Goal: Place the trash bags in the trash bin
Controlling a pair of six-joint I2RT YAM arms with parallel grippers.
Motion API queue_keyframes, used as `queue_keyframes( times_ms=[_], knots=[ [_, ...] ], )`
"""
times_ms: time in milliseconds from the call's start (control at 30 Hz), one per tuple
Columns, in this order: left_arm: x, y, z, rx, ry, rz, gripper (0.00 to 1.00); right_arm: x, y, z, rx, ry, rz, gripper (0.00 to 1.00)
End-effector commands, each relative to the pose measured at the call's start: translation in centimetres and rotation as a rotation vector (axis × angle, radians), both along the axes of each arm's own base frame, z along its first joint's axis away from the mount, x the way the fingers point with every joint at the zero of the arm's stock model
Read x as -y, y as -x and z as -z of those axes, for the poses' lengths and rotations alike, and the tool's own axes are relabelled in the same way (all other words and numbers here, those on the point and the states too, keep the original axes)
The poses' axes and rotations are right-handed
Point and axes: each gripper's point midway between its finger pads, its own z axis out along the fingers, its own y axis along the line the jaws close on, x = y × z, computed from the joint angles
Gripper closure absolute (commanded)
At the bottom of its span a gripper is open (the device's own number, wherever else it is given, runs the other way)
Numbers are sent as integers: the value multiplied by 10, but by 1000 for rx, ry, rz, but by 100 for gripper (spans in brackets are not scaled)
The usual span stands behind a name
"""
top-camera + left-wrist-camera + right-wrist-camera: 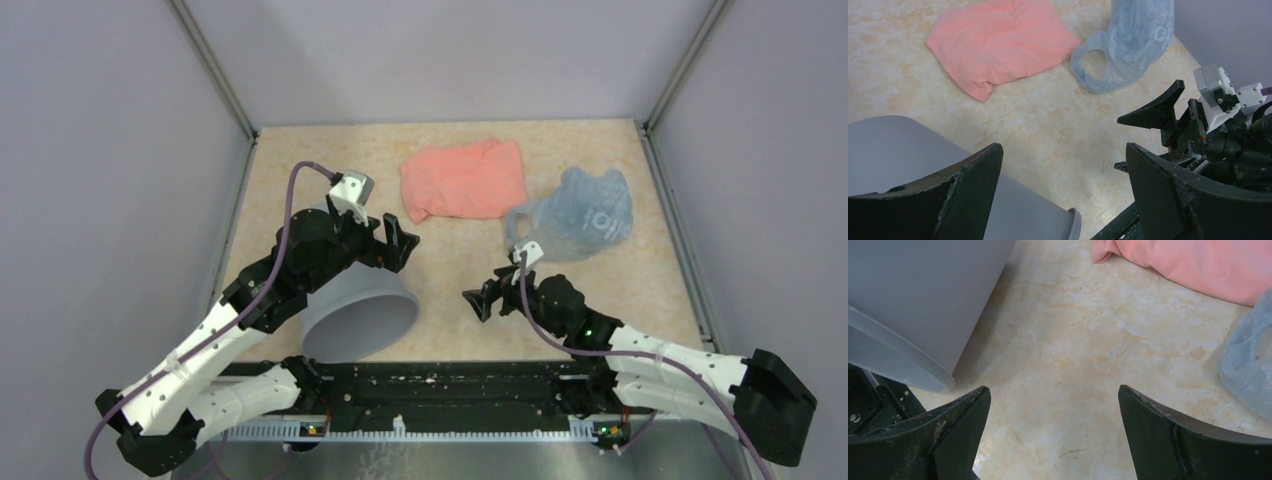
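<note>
The pale-blue translucent trash bag [585,215] lies crumpled at the back right of the table, and shows again in the left wrist view [1128,50] and the right wrist view [1248,365]. The grey trash bin [360,315] is at the near left with its mouth turned towards the arm bases; its wall [893,150] and rim [898,365] fill the wrist views' left sides. My left gripper [398,243] hangs open over the bin's far side, jaws [1063,150] empty. My right gripper [487,290] is open above bare table between bin and bag, nothing between its fingers [1053,390].
A salmon-pink folded cloth [465,180] lies at the back centre, just left of the bag, also seen in the left wrist view [1003,45]. Grey walls enclose the table on three sides. A black rail [440,385] runs along the near edge.
</note>
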Motion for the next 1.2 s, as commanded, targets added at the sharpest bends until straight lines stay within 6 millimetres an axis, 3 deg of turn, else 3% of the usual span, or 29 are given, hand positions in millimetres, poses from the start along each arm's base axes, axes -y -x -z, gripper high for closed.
queue_keyframes(
  times_ms=[0, 200, 667, 1000, 1167],
  knots=[
    [0, 4, -26, 51, 45, 16, 1, -13, 0, -14, 93, -52, -31, 1],
    [2, 3, -29, 55, 46, 23, 1, -30, 8, -13, 135, -96, -91, 1],
    [-3, 4, -40, 66, 52, 5, 2, -106, 37, -24, 193, -132, -232, 1],
    [-4, 4, -42, 67, 52, 3, 1, -136, 15, -41, 204, -249, -95, 1],
    [-5, 4, -46, 74, 56, 1, 1, -150, 2, -38, 231, -277, -47, 1]
  ],
)
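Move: The trash bin lies on its side, mouth towards the robot; its right rim is about 13 cm left of the right hand, 2 cm back and 3 cm lower, its body's middle some 26 cm left and 5 cm ahead. On the table roughly 13 cm below, the pink bag lies 30 cm ahead and 3 cm left, the blue bag 21 cm ahead and 21 cm right. From the left hand, that rim is about 4 cm back, level sideways and 20 cm down. The open right hand sweeps about 14 cm left, bowing back midway, to straddle the bin's right rim. ##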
